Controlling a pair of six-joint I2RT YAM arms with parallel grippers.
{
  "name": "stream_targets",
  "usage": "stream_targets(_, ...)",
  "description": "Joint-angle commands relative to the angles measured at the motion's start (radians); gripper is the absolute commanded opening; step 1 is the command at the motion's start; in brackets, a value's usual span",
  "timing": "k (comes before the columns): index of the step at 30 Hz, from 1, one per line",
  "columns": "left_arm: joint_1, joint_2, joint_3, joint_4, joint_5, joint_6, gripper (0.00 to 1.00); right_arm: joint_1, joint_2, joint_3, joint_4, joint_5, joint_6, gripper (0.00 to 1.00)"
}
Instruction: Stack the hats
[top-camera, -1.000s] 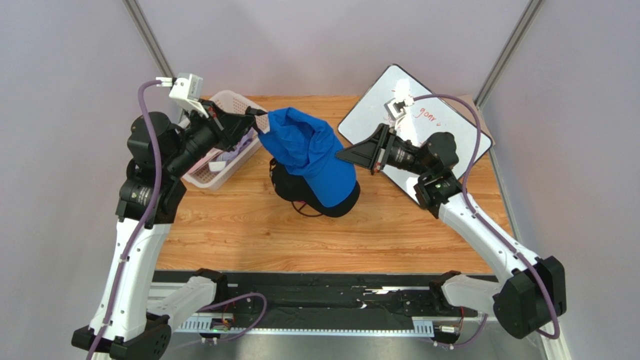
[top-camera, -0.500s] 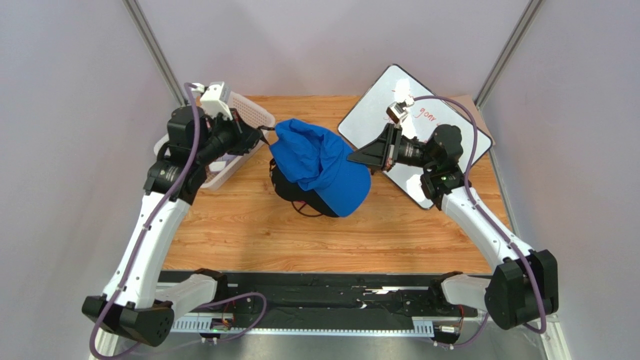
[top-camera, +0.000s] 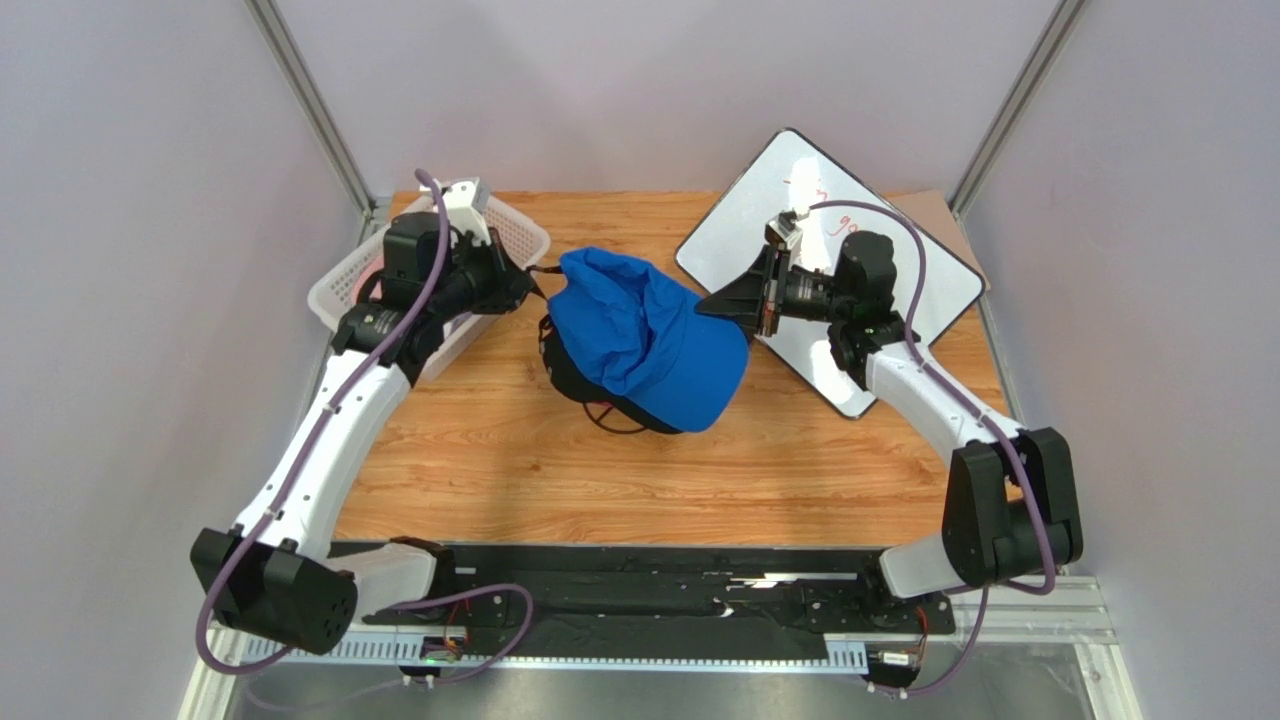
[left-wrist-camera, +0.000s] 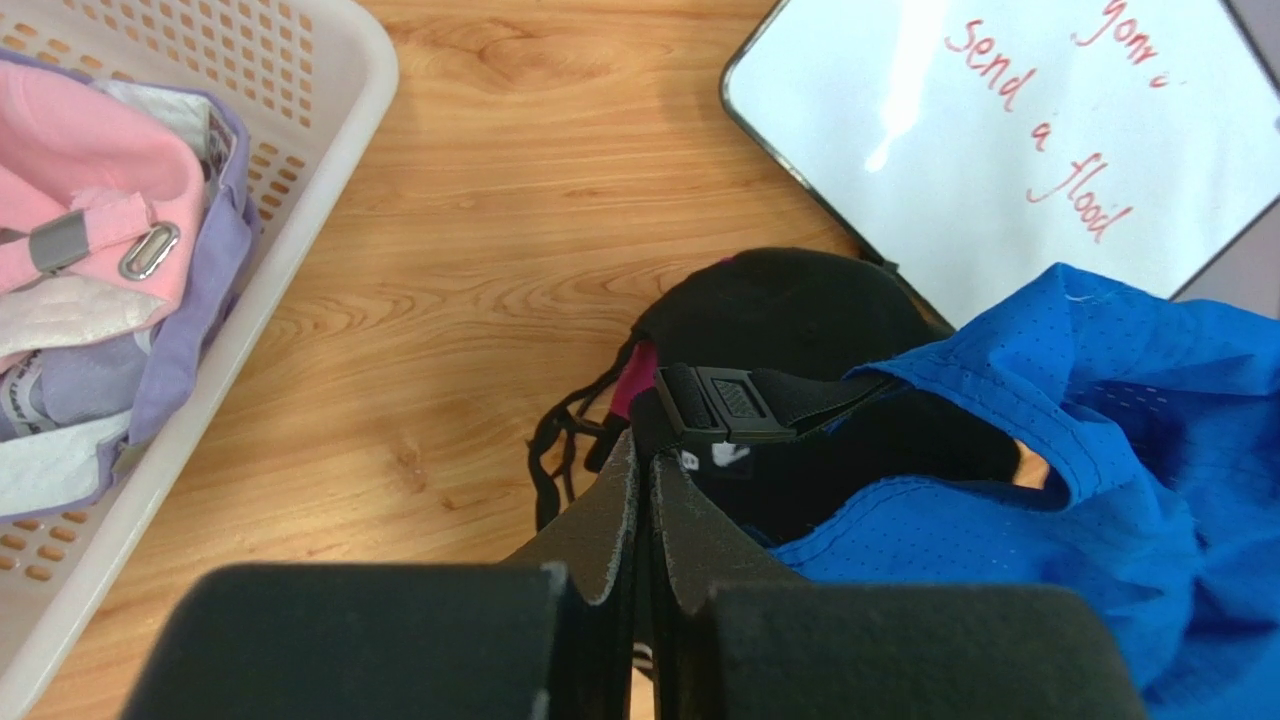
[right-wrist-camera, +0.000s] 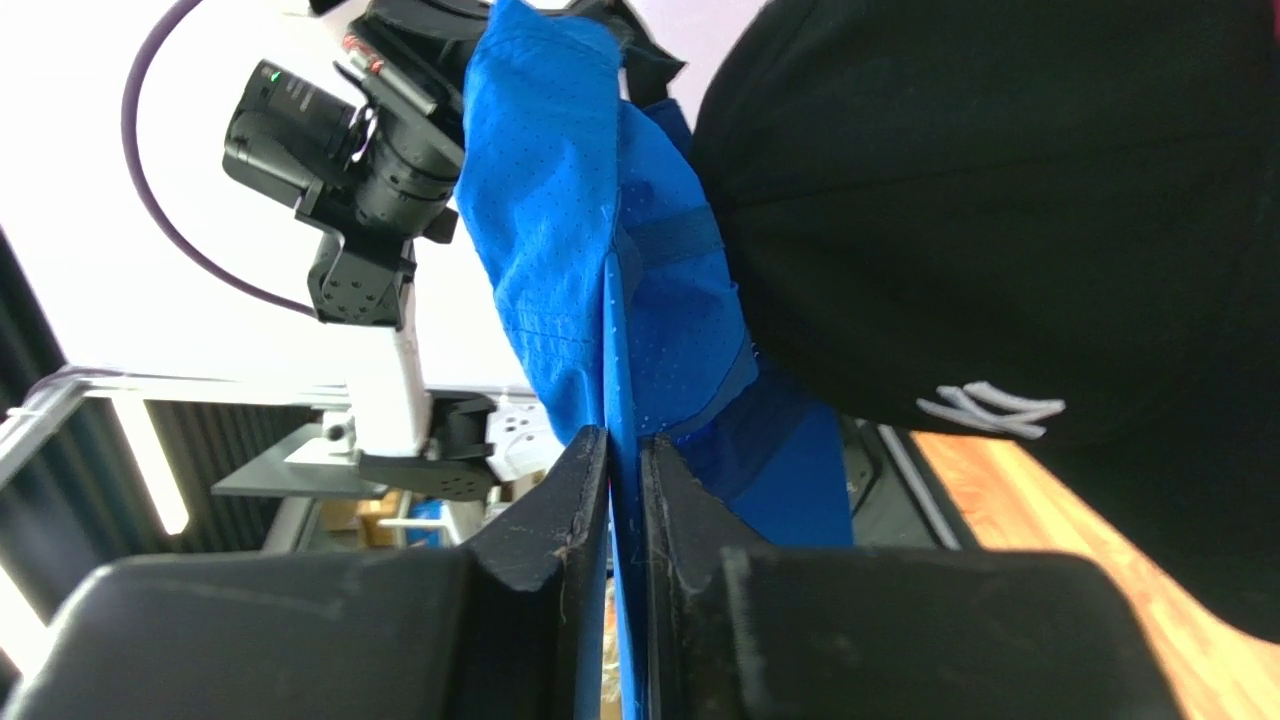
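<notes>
A royal blue hat drapes over a black hat at the table's middle, its brim pointing front right. My left gripper is shut on the blue hat's black back strap, just left of the pile. In the left wrist view, a strip of magenta hat peeks from under the black hat. My right gripper pinches the blue hat's edge from the right, with thin fabric between nearly closed jaws. The black hat's white mark faces that camera. Pink and lavender hats lie in the basket.
A white mesh basket stands at the back left, under my left arm. A whiteboard with red writing lies at the back right, beneath my right arm. Black wire loops stick out below the pile.
Both grippers have carried the blue hat right and down, so it settles over the black hat. The left arm swung in from the basket; the right wrist drew back slightly.
</notes>
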Motion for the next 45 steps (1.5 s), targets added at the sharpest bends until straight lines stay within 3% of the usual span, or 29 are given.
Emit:
stream_targets(1, 0.005, 0.066, -0.019, 0.079, -0.042, 0.018, 0.00, -0.012, 0.013, 0.102, -0.112, 0.032, -0.140, 0.17)
stream_targets(15, 0.005, 0.157, -0.067, 0.119, -0.066, 0.029, 0.00, -0.049, 0.150, 0.125, -0.155, 0.055, -0.266, 0.24)
stream_targets(17, 0.005, 0.177, -0.078, 0.122, -0.065, 0.032, 0.00, -0.051, 0.139, 0.099, -0.125, 0.057, -0.276, 0.34)
stream_targets(18, 0.005, 0.180, -0.084, 0.126, -0.069, 0.030, 0.00, -0.049, 0.127, 0.090, -0.119, 0.057, -0.280, 0.48)
stream_targets(20, 0.005, 0.175, -0.102, 0.137, -0.073, 0.030, 0.00, -0.051, 0.113, 0.067, -0.088, 0.058, -0.279, 0.64)
stream_targets(21, 0.005, 0.171, -0.110, 0.145, -0.070, 0.027, 0.00, -0.052, 0.098, 0.046, -0.085, 0.063, -0.276, 0.79)
stream_targets(24, 0.005, 0.157, -0.127, 0.160, -0.062, 0.021, 0.00, -0.064, 0.060, -0.009, -0.080, 0.095, -0.279, 0.91)
stream_targets(31, 0.005, 0.189, -0.127, 0.159, -0.050, 0.019, 0.00, -0.071, -0.068, -0.236, -0.017, 0.188, -0.309, 0.93)
stream_targets(37, 0.005, 0.189, -0.124, 0.160, -0.046, 0.019, 0.00, 0.006, -0.209, -0.379, 0.043, 0.265, -0.354, 0.92)
stream_targets(39, 0.005, 0.184, -0.121, 0.159, -0.049, 0.021, 0.00, 0.017, -0.206, -0.398, 0.039, 0.297, -0.357, 0.91)
stream_targets(45, 0.005, 0.180, -0.114, 0.153, -0.047, 0.024, 0.00, 0.031, -0.073, -0.425, 0.245, 0.277, -0.276, 0.88)
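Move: Left hand has the blue hat's strap, right hand its brim. From the left hand, the black hat on the wire stand lies about 11 cm to the right, 2 back and 17 below; the basket is some 18 cm to the left, 10 ahead and 26 below. From the right hand, the black hat lies roughly 10 cm to the left, 2 back and 16 below, and the whiteboard 20 cm to the right, 18 ahead and 27 below. Keeping its pinch on the strap by the buckle, the left hand sinks about 10 cm with a small forward push early on, tipping down slightly to lower the blue hat over the black one. The right hand carries the brim about 5 cm forward while starting down, then opens wide and lets go of it, and, still sinking to some 11 cm lower in all, draws back about 8 cm, ending open just beside the brims. ##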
